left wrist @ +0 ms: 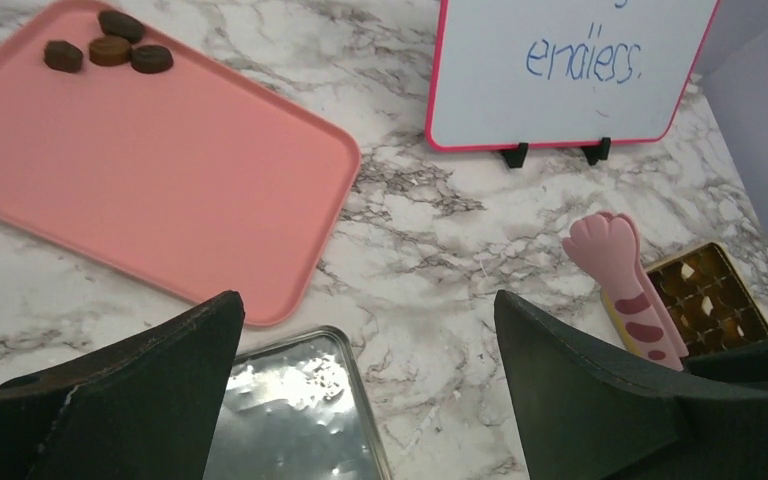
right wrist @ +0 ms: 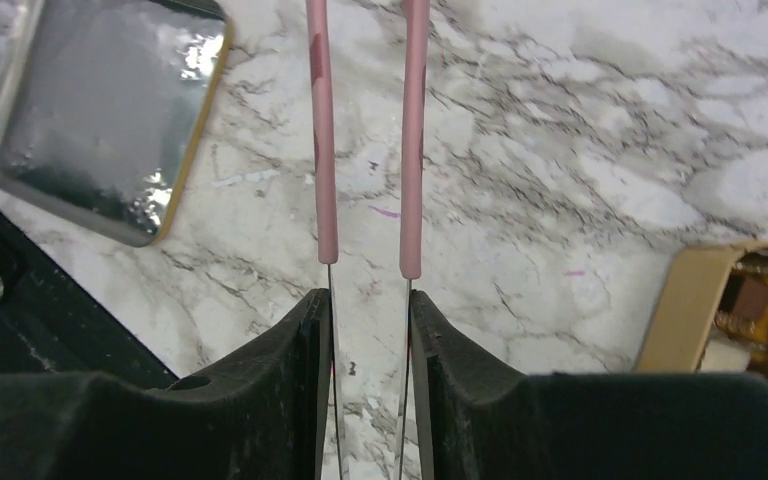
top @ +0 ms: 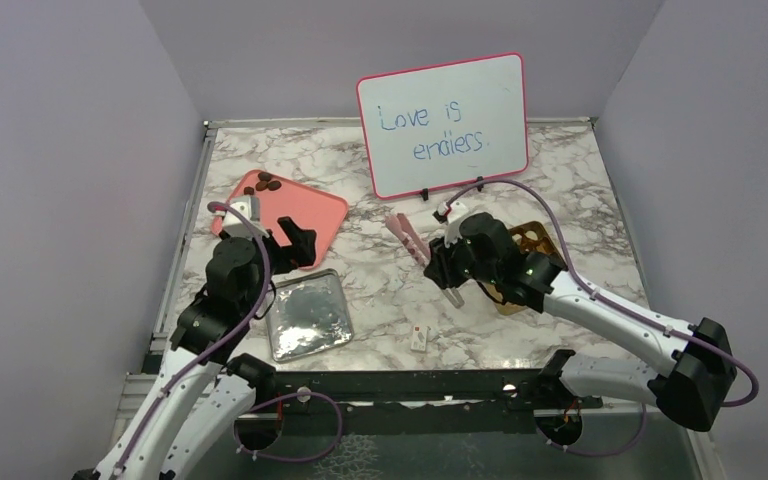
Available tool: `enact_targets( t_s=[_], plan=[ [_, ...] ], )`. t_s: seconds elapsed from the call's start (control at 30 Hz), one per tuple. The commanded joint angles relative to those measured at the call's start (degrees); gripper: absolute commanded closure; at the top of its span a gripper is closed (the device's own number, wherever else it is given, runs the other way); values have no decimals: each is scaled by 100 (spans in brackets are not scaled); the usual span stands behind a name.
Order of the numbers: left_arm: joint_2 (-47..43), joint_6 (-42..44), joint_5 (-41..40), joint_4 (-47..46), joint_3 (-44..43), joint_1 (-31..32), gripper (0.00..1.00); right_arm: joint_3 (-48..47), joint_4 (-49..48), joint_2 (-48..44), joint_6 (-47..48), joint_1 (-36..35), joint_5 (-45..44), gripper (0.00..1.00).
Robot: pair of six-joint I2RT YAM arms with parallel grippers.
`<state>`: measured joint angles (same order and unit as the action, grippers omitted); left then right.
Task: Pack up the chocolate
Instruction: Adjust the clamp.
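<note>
Several pieces of chocolate, dark brown and one tan, lie at the far corner of a pink tray. More pieces sit in the gold box on the right. My left gripper stands open and empty, over the marble between the tray's near edge and a silver lid. The right gripper is shut on pink cat-paw tongs, whose arms are apart and point toward the tray. The tongs' tips are out of the right wrist view.
A pink-framed whiteboard stands on black feet at the back. A small white tag lies near the front edge. The gold box's corner lies just right of the right gripper. Purple walls close in both sides.
</note>
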<state>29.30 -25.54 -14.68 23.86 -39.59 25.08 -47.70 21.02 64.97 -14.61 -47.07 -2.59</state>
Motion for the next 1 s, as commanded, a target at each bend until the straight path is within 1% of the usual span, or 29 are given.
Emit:
enact_targets(
  t_s=[0.0, 0.1, 0.2, 0.3, 0.47, 0.53, 0.67, 0.77, 0.83, 0.97],
  plan=[
    [699, -658, 806, -84, -394, -38, 5, 6, -1068, -89, 810, -17, 1159, 64],
    [1246, -916, 1381, -487, -511, -38, 4, 5, -1373, -55, 1068, -36, 1530, 64],
    [1757, -1120, 1880, -780, -680, -38, 4, -163, -1362, 139, 1337, -75, 1805, 64],
    [2136, -1138, 2218, -951, -814, -38, 4, -325, -1285, 299, 1408, -125, 1766, 64],
    [2323, -1209, 1954, -1150, -649, -38, 4, -512, -1363, 314, 1639, -153, 1802, 64],
    [2396, -1101, 1760, -1172, -514, -38, 4, -588, -1355, 398, 1740, -152, 1787, 64],
    [2664, -658, 989, -365, -837, -39, 4, -370, -1746, 713, 1646, -153, 1120, 64],
    [2482, -436, 684, -152, -929, -43, 2, -368, -1658, 1122, 1563, -153, 903, 64],
    [2243, -342, 533, -146, -883, -41, 1, -316, -1809, 1352, 1493, -153, 791, 64],
    [1793, -116, 599, -162, -773, -39, 1, 71, -2686, 1691, 1223, -153, 742, 64]
  ],
)
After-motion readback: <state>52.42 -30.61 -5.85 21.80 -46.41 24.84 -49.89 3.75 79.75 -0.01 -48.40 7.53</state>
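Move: Over to the right of the open left hand, about 25 cm off, level in reach and some 8 cm lower, is the middle of the pink-pawed clamp. The silver tray lies 25 cm below that hand and about 3 cm back; the pink tray 24 cm ahead, 9 cm left. For the right hand, holding the clamp, the left gripper is about 27 cm left, 2 cm ahead and 10 cm higher; the chocolate box sits 13 cm ahead, 21 cm right. Swinging right about 9 cm, forward and slightly down towards the clamp, the open left hand then backs off left 3–4 cm, sinking further before a slight rise, its fingers tipped some 15 degrees lower. The right hand keeps its grip and carries the clamp about 7 cm left, turning it counter-clockwise some 20 degrees, rising first, then sinking and easing forward. ##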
